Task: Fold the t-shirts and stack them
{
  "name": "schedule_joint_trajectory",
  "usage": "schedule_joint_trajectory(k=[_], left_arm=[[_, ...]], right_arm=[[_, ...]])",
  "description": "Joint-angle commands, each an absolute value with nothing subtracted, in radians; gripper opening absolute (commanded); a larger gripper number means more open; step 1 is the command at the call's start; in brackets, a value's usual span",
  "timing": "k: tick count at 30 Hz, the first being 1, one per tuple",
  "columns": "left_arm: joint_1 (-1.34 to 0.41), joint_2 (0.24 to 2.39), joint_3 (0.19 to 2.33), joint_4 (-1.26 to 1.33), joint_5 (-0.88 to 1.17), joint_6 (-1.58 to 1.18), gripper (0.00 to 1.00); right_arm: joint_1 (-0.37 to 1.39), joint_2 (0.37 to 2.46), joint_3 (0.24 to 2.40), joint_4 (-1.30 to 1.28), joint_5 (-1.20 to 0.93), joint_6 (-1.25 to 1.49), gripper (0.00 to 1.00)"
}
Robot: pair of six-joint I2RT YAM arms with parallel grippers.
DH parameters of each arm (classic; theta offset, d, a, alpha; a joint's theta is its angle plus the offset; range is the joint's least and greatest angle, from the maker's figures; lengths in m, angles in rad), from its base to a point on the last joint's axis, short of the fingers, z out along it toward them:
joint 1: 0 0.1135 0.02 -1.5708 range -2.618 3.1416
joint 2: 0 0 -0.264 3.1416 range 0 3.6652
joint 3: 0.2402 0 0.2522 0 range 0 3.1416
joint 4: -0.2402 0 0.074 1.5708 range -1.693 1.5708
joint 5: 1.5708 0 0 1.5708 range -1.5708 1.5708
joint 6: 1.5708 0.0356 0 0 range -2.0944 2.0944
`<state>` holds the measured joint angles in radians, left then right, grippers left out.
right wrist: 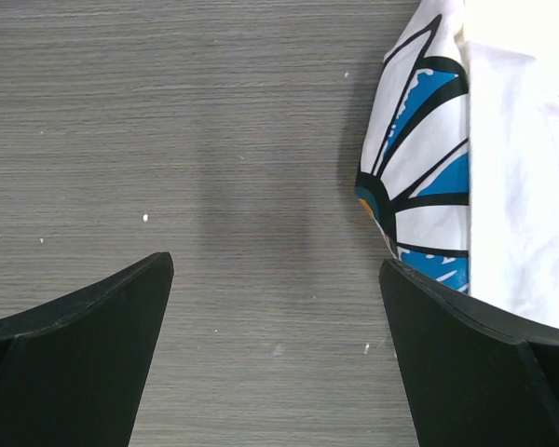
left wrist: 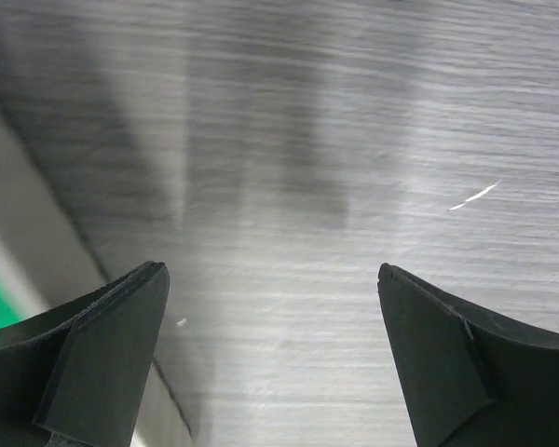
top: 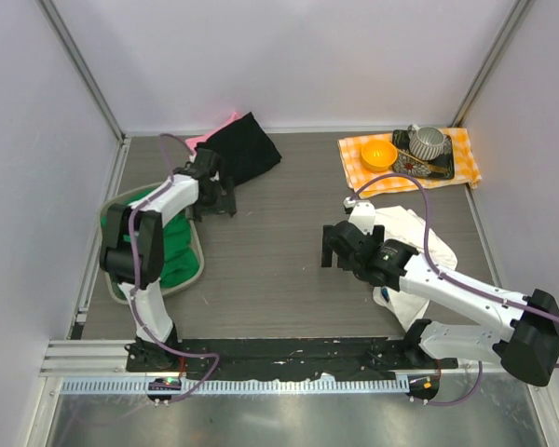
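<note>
A green t-shirt [top: 172, 256] lies in a grey tray [top: 197, 244] at the left. At the back, a black t-shirt [top: 247, 147] is spread over a pink one [top: 203, 140]. The white daisy-print t-shirt [top: 408, 226] is crumpled at the right, under my right arm. My left gripper [top: 222, 201] hovers open over bare table between the tray and the black shirt, with nothing between its fingers [left wrist: 270, 272]. My right gripper [top: 339, 250] is open and empty too [right wrist: 275, 263], just left of the daisy print [right wrist: 419, 177].
An orange-and-white checked cloth [top: 461, 160] at the back right carries an orange bowl [top: 379, 153], a metal cup [top: 428, 142] and a small dark tray. White walls close in the table on three sides. The tray's rim [left wrist: 33, 233] shows at the left wrist view's edge.
</note>
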<state>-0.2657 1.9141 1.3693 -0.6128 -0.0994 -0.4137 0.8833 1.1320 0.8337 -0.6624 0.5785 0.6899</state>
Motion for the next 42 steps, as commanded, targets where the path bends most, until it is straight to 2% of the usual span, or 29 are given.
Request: schedule_joint_trajectory(k=[1, 10, 22, 25, 27, 29, 35, 42], left_arm=[[-0.201, 1.734, 1.275, -0.618, -0.13, -0.442, 1.0], [-0.106, 1.602, 1.134, -0.693, -0.164, -0.429, 1.0], [-0.057, 1.54, 1.031, -0.792, -0.189, -0.475, 1.0], [-0.019, 1.453, 0.991, -0.785, -0.189, -0.517, 1.0], [-0.012, 1.355, 0.982, -0.788, -0.167, -0.546, 1.0], [-0.02, 1.28, 0.979, -0.766, -0.082, -0.578, 1.0], [-0.228, 1.164, 1.057, -0.758, -0.021, -0.611, 1.0], [-0.426, 1.086, 0.977, -0.681, -0.041, -0.675, 1.0]], right_arm=[[0.893, 1.097, 0.844, -0.62, 0.555, 0.719, 1.0], [0.922, 1.092, 0.908, -0.649, 0.554, 0.718, 1.0], [0.973, 1.144, 0.974, -0.67, 0.586, 0.704, 1.0], [0.973, 1.176, 0.998, -0.687, 0.63, 0.683, 1.0], [0.971, 1.207, 1.017, -0.707, 0.733, 0.667, 1.0], [0.945, 1.235, 1.061, -0.764, 0.799, 0.64, 1.0], [0.786, 1.313, 1.08, -0.813, 0.842, 0.537, 1.0], [0.687, 1.411, 1.055, -0.813, 0.87, 0.479, 1.0]])
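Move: The grey bin is beside my open left hand: its middle is about 12 cm left and 9 cm back, nearly level in height, with the green t-shirt inside roughly 10 cm left and 11 cm back. The black cloth lies some 16 cm ahead of that hand and 6 cm right. From my open right hand, the white t-shirt lies about 12 cm right, 2 cm ahead and 13 cm below; the yellow bowl is about 32 cm ahead, 3 cm right. I sweep my open left hand about 11 cm left and 12 cm back, shoving the bin's right wall aside with the outer finger, then lift clear by some 13 cm while swinging back right. My open right hand eases left and up, then swings about 10 cm right and some 6 cm forward over the white t-shirt, its left side rolling down about 20 degrees. ##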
